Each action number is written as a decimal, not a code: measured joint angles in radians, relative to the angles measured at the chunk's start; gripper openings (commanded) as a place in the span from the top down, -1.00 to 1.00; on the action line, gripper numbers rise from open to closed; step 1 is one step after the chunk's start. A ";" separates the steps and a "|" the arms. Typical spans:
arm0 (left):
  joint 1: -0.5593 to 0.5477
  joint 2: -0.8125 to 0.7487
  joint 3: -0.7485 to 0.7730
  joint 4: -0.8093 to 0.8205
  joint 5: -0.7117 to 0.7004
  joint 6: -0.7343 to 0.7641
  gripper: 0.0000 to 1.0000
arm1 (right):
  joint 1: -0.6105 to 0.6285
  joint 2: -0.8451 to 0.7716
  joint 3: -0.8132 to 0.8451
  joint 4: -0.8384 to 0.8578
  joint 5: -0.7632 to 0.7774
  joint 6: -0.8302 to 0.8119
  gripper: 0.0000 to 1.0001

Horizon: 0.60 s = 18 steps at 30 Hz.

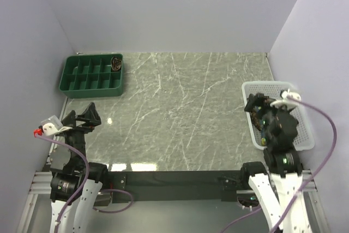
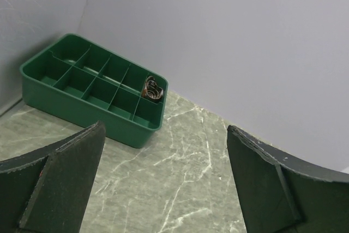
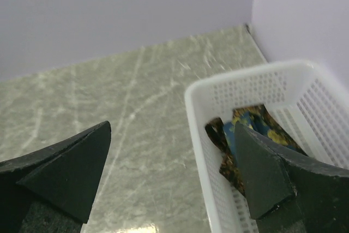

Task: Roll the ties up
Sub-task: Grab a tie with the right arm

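Loose ties lie bunched in the white mesh basket [image 3: 192,100]: a navy one with yellow flowers [image 3: 271,128] and a brown patterned one [image 3: 222,137]. My right gripper [image 3: 172,129] hovers open over the basket's left rim, one finger above the ties, holding nothing. In the top view it [image 1: 262,105] sits over the basket [image 1: 305,135]. A rolled brown tie [image 2: 154,89] stands in the back right compartment of the green tray [image 2: 82,113]. My left gripper [image 2: 165,133] is open and empty, high over the table and short of the tray, at the near left [image 1: 82,114].
The green tray [image 1: 90,88] sits at the far left by the left wall, the rolled tie [image 1: 116,63] in its corner. The basket is against the right wall. Grey marble tabletop [image 1: 185,107] spans between them. Walls close in on three sides.
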 measured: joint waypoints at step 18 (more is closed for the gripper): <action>-0.074 -0.001 -0.024 0.016 -0.001 -0.010 -0.99 | -0.293 0.898 0.267 -0.182 0.125 0.162 -1.00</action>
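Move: The blue flowered tie in the white basket lies about 13 cm to the right of the right hand, some 3 cm ahead and roughly 28 cm below. The visible part of the brown tie is about 5 cm to the left of the blue one and 3 cm farther out. The basket's middle is some 19 cm right and 7 cm ahead of the right hand. From the left hand, the blue tie lies roughly 75 cm right and 7 cm ahead. Swing the right gripper down into the space over the basket, about 15 cm lower and 10 cm to the right, reaching some 8 cm forward early on and letting that reach die out while the drop quickens. Meanwhile tip the fingers down about 45 degrees and turn them roughly 25 degrees clockwise towards the blue tie, keeping them wide open and touching nothing yet. ##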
